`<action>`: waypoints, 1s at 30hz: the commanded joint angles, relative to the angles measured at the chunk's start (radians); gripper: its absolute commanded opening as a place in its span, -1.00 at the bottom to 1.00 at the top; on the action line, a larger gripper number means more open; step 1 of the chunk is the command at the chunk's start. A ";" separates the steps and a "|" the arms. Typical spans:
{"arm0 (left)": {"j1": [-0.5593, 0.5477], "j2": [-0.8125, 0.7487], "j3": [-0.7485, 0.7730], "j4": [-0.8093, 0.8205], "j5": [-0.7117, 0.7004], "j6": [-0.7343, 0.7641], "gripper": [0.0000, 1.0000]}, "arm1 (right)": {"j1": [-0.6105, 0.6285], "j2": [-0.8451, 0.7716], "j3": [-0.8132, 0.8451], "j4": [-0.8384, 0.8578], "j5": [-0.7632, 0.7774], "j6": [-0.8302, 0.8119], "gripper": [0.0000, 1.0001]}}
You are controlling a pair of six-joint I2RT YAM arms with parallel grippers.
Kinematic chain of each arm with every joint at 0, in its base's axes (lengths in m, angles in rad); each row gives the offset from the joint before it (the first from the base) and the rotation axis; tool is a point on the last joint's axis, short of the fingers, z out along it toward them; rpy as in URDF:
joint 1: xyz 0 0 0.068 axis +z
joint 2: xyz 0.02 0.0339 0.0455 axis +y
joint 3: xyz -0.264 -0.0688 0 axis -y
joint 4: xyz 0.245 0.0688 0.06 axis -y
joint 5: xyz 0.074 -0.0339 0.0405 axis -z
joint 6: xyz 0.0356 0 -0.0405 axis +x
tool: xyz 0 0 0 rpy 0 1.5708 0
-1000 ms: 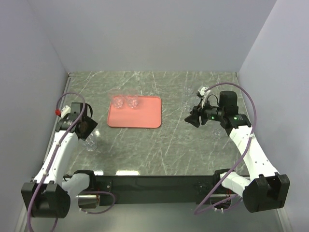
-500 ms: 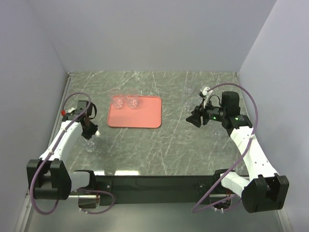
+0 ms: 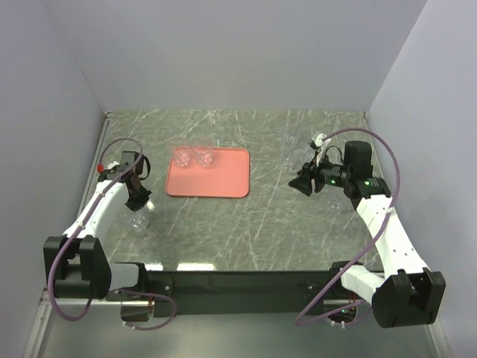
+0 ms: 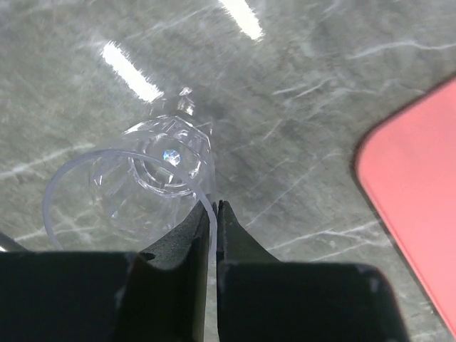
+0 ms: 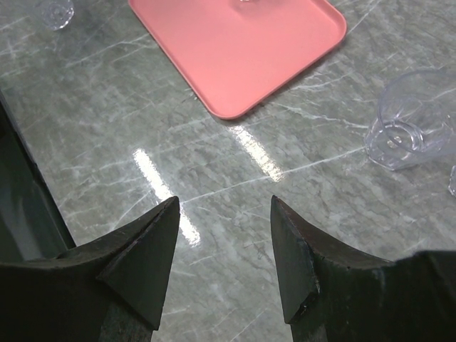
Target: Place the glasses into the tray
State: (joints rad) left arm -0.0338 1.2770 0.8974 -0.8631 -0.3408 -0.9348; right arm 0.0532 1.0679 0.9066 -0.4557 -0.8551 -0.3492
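Note:
The salmon-pink tray (image 3: 223, 179) lies left of the table's centre with two clear glasses (image 3: 181, 156) (image 3: 204, 157) at its far edge. My left gripper (image 3: 139, 200) is left of the tray. In the left wrist view its jaws (image 4: 215, 208) are shut on the rim wall of a clear glass (image 4: 165, 169), which also shows in the top view (image 3: 138, 221). The tray's corner (image 4: 420, 206) is to their right. My right gripper (image 3: 300, 181) is open and empty over bare table (image 5: 224, 206). A glass (image 5: 410, 128) stands to its right.
Loose glasses stand on the right half of the table (image 3: 291, 138) (image 3: 285, 162) (image 3: 334, 206). The right wrist view shows the tray (image 5: 235, 50) ahead and a glass (image 5: 55, 11) to its right. Walls enclose the table on the left, back and right.
The left arm has folded inward and its wrist has turned while the gripper stayed at the glass by the tray's left side. The right gripper has barely moved.

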 commanded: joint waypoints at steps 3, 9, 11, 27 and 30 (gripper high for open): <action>-0.005 -0.085 0.058 0.110 0.083 0.201 -0.99 | -0.012 -0.026 -0.009 0.034 -0.012 -0.001 0.22; -0.005 -0.134 0.052 0.275 0.342 0.384 -0.99 | -0.019 -0.029 -0.012 0.035 -0.015 -0.001 0.22; -0.006 -0.133 0.060 0.305 0.456 0.430 -0.99 | -0.023 -0.031 -0.012 0.035 -0.015 0.001 0.22; -0.205 0.070 0.195 0.426 0.608 0.562 -0.99 | -0.030 -0.028 -0.014 0.032 -0.015 -0.007 0.22; -0.264 0.113 0.225 0.446 0.579 0.590 -0.99 | -0.030 -0.026 -0.014 0.034 -0.015 -0.005 0.22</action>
State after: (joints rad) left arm -0.2546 1.3716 1.0519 -0.4938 0.2310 -0.4011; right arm 0.0326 1.0615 0.8944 -0.4557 -0.8581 -0.3496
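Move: The left gripper is shut on the wall of the glass it holds near the table. The tray's middle lies about 20 cm ahead of it, 27 cm to its right and some 8 cm below. Of the two glasses already in the tray, the nearer stands roughly 27 cm ahead and 17 cm right, the other equally far ahead and 26 cm right. From the right hand, the tray's middle is about 18 cm ahead, 36 cm left and 20 cm below. Carry the pinched glass with the left gripper some 16 cm to the right and 8 cm forward towards the tray's near-left part, lifting it about 7 cm as you go and easing down slightly at the end. Keep the fingers shut while the wrist swings some 55 degrees clockwise and tips so the fingers lean forward and right. ##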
